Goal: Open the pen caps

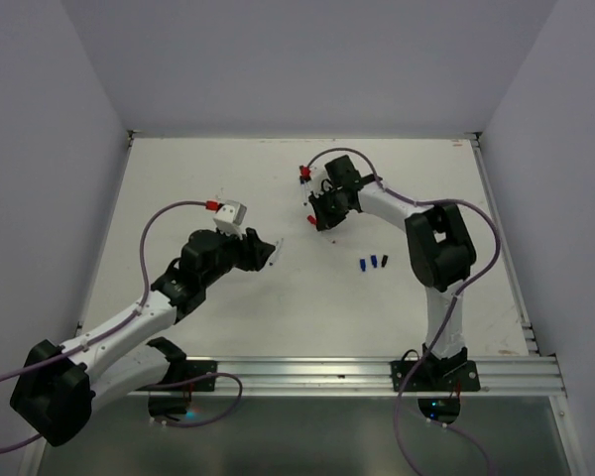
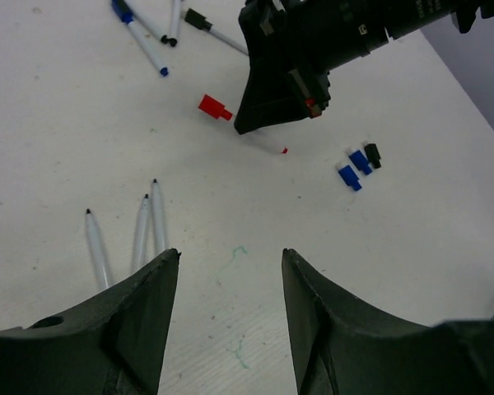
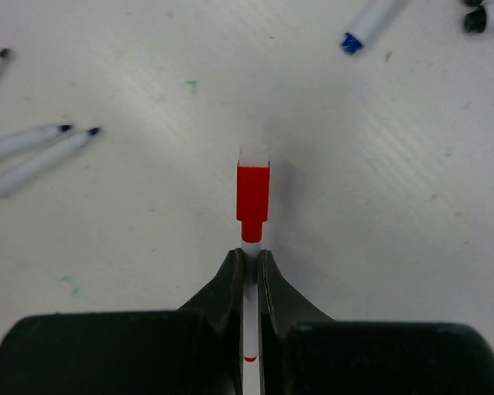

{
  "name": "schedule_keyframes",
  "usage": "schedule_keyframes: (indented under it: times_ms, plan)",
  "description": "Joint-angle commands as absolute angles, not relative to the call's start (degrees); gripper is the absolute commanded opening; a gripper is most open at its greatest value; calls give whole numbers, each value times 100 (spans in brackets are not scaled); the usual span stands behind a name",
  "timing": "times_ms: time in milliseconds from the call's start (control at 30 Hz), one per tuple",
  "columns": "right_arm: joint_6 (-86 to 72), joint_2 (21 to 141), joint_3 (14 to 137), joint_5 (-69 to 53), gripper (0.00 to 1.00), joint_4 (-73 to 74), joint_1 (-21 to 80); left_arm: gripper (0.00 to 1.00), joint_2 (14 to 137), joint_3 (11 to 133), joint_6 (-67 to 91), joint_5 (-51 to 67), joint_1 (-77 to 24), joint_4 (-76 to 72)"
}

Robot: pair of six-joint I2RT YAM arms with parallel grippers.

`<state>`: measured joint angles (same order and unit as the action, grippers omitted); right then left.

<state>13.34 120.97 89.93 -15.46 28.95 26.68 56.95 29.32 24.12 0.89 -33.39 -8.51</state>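
Observation:
My right gripper [image 3: 251, 253] is shut on the thin white barrel [image 3: 250, 329] of a pen lying on the table. The pen's red cap [image 3: 253, 193] sticks out just beyond the fingertips and is still on the pen. In the left wrist view the same red cap [image 2: 215, 107] shows beside the right gripper [image 2: 280, 82]. Three loose pen caps, two blue [image 2: 348, 177] and one black [image 2: 372, 155], lie to the right of it. My left gripper [image 2: 230, 257] hovers open over bare table, holding nothing.
Three uncapped pens [image 2: 140, 234] lie just ahead of my left fingers. Capped pens, blue [image 2: 144, 37] and black [image 2: 206, 25], lie farther back. From above, the loose caps [image 1: 374, 263] sit by the right arm. White walls enclose the table [image 1: 228, 327].

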Motion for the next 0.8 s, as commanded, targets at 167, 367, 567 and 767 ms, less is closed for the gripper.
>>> schedule_keyframes:
  times_ms: [167, 367, 567, 767]
  plan:
    - [-2678, 9617, 6682, -3146, 0, -803, 2795, 57, 5493, 2277, 2513, 2415, -3322, -2925]
    - [-4620, 8878, 5503, -3779, 0, -3064, 2865, 58, 5888, 2329, 3032, 3058, -3313, -3813]
    - [-5631, 8719, 4799, -3823, 0, -4620, 3023, 58, 6047, 2417, 3270, 2988, -3313, -4069]
    - [-6151, 8701, 4518, -3858, 0, -5377, 3085, 58, 6179, 2505, 3384, 2892, -3313, -4035]
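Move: The red pen, already pinched near its middle by the right fingers, is about 13 cm ahead of the left hand, 15 cm to its right and 12 cm below. The right hand has the open left gripper 13 cm back, 15 cm left and 12 cm above; from the right hand, the nearest uncapped pen lies 7 cm back and 13 cm left, the nearest loose blue cap 11 cm back and 11 cm right, and the capped blue pen 12 cm ahead and 5 cm left. Up by roughly 20 cm, back and to the left, the right hand carries the red pen off the table towards the left gripper, rolling some 65 degrees so its downward fingers swing round to point left, grip kept. The left hand goes about 7 cm right, back and up, turning clockwise, to meet the pen's uncapped end with fingers still open. ##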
